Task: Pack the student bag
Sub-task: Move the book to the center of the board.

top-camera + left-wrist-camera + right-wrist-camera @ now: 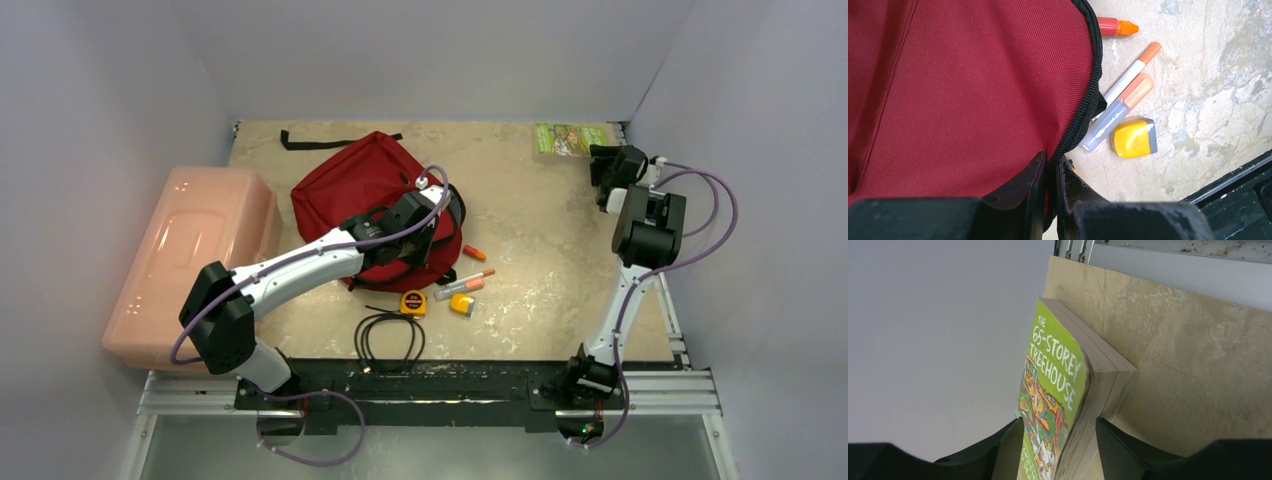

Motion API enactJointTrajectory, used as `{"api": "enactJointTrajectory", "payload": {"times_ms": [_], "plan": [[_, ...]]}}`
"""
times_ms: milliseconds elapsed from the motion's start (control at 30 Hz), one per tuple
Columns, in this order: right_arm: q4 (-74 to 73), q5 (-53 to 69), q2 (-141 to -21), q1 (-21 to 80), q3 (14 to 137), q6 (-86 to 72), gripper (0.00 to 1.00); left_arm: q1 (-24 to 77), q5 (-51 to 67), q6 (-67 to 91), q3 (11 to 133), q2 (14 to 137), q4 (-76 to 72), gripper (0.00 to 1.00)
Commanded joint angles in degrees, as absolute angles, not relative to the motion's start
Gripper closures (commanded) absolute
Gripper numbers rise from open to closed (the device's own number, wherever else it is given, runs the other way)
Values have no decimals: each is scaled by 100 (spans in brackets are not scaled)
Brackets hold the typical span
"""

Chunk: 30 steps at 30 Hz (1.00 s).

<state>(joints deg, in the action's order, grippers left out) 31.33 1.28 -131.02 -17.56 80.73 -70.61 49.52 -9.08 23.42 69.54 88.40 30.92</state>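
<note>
The student bag (360, 190), a dark red backpack, lies flat at the table's middle left. In the left wrist view its red fabric (973, 85) fills the left half of the frame, with a black zipper (1088, 95) along the edge. My left gripper (420, 262) (1049, 172) is shut on that zipper edge at the bag's near right corner. At the far right corner lies a green paperback book (572, 138) (1058, 375). My right gripper (600, 157) (1059, 432) is closing on it but does not pinch it yet.
A pale pink plastic box (190, 260) stands left of the bag. Beside the bag's right edge lie two markers (1128, 95), a red-orange pen (1115, 26), a yellow sharpener (1134, 137) and a yellow tape measure (413, 302). A black cable (390, 335) is coiled near the front edge.
</note>
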Motion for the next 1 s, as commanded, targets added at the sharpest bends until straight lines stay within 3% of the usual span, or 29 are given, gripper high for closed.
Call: {"api": "enactJointTrajectory", "payload": {"times_ms": [0, 267, 633, 833, 900, 967], "plan": [[3445, 244, -13300, -1625, 8435, -7783, 46, 4983, -666, 2373, 6994, 8748, 2863, 89], [3691, 318, -13902, -1486, 9215, -8412, 64, 4984, -655, 2353, 7049, 8795, 2905, 89], [3841, 492, -14442, -1353, 10000, -8603, 64, 4986, -623, 2388, 7045, 8790, 2879, 89], [3205, 271, -14609, -1254, 10494, -8374, 64, 4984, -614, 2399, 7044, 8802, 2898, 89], [3146, 240, -14593, -1235, 10516, -8334, 68, 4989, -614, 2399, 7049, 8803, 2900, 89], [2862, 186, -14461, -1222, 10518, -8122, 78, 4989, -601, 2388, 7049, 8789, 2907, 89]]}}
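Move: Just past the right fingertips, which straddle its near long edge from above and below, lies the green book, its middle about 6 cm ahead, 5 cm to the left and 1 cm below. The board's back edge runs some 13 cm straight ahead, and its right edge about 8 cm to the right, level with the hand. From the left hand the book is roughly 36 cm ahead, 34 cm to the right and 10 cm lower. Sliding forward about 8 cm and 4 cm to the left onto the green book, the right fingers close from about two-thirds open and pinch the cover with the upper pages, the lower block left outside the grip. Late on the hand rises about 1 cm, tipping its fingers up and rolling its left side up roughly 10 degrees each. The left hand stays, still pinching the bag's zipped rim. ##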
